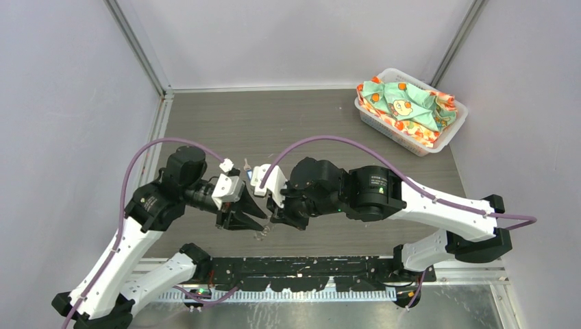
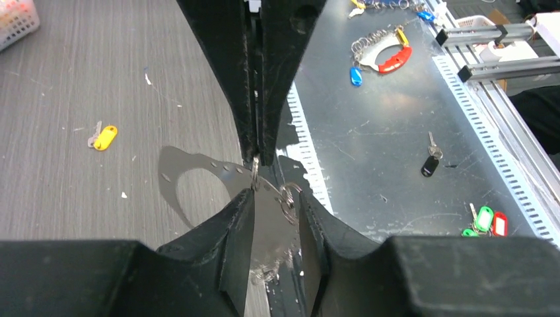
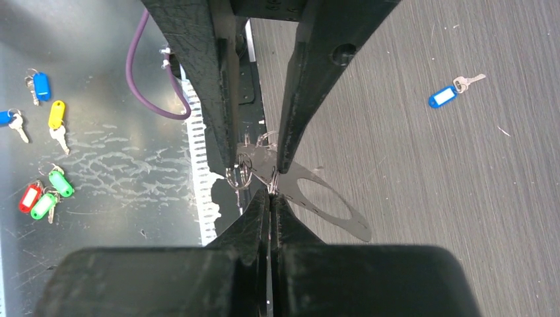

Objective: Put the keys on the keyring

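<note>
The keyring (image 3: pixel 330 201) is a flat grey band with an oval opening, and small wire rings (image 3: pixel 241 175) hang at its edge. It hangs high above the table's near edge (image 1: pixel 260 234). My right gripper (image 3: pixel 272 193) is shut on the keyring's edge. My left gripper (image 2: pixel 276 198) faces it tip to tip, jaws apart. The grey band and a wire ring (image 2: pixel 288 198) lie in its gap. The yellow-headed key (image 2: pixel 102 137) and the blue-headed key (image 3: pixel 444 96) lie loose on the dark table, apart from both grippers.
A white basket (image 1: pixel 449 130) of patterned cloth stands at the back right. Below the table's near edge runs a metal shelf with other tagged keys: a bundle (image 2: pixel 380 56), a black tag (image 2: pixel 430 164), green and red tags (image 3: pixel 43 198). A purple cable (image 3: pixel 135 79) loops there.
</note>
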`<state>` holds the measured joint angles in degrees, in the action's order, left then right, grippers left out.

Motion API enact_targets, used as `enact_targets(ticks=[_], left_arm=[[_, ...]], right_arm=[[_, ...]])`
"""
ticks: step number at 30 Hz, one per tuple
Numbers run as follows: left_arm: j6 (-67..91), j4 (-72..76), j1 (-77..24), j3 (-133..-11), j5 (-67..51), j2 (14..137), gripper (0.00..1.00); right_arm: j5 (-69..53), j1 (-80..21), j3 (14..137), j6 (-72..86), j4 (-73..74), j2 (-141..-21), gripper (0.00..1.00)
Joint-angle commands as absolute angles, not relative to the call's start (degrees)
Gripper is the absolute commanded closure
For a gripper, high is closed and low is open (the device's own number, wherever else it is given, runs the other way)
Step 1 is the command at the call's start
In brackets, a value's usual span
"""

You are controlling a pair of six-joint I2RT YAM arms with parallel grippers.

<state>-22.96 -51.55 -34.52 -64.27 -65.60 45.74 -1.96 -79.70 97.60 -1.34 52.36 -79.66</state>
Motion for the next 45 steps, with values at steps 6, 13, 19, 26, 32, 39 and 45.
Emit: enact_targets(ticks=[6, 13, 19, 26, 32, 39, 45], left_arm=[[-22.0, -46.8, -35.2, -63.8, -63.4, 45.3, 0.7], [-22.0, -46.8, -35.9, -64.2, -64.4, 46.1, 0.81], [-21.4, -46.1, -37.2, -64.0, -64.1, 45.8, 1.0], [-29.7, -46.2, -37.5, -64.0, -63.4, 44.3, 1.0], [-43.8, -45.1, -37.9, -63.4, -66.2, 41.4, 1.0], [-53.5, -41.9, -38.1, -62.0, -68.7, 38.5, 1.0], [-62.4, -41.9, -38.2, -61.2, -69.7, 36.8, 1.0]], right_arm=[[-4.4, -79.8, 100.2, -1.2, 50.8, -79.7, 0.99], [-5.1, -79.7, 100.2, -1.2, 50.0, -80.2, 0.99], [-5.1, -79.7, 100.8, -1.4, 49.2, -81.2, 0.99], [-6.3, -79.5, 95.0, -0.5, 42.8, -75.1, 0.8], [2.8, -79.0, 82.1, 3.2, 29.8, -61.3, 0.48], [4.1, -79.0, 70.6, 3.7, 19.6, -51.9, 0.46], [3.0, -79.0, 69.0, 2.5, 17.9, -51.7, 0.48]])
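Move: The edge of the keyring, still pinched in the right fingertips, lies about 2 cm to the right of the left hand, level with it and in line with its half-open fingers. From the right hand, that edge is some 1 cm to the left and 1 cm below. End rings dangle about 2 cm back of the left hand and 3 cm below. On the table, 31 cm below the left hand, the blue-tagged key lies about 22 cm ahead and 7 cm left. Easing barely half a centimetre right, the left hand closes its fingers from partly open to shut, pinching the keyring's edge beside the right fingertips, which keep their hold meanwhile. Then the right fingers open about halfway and let go, that hand backing off some 6 cm right and as far up as its fingertips tip up 30 degrees; the left rolls about 40 degrees and rises 2 to 3 cm with the keyring. ##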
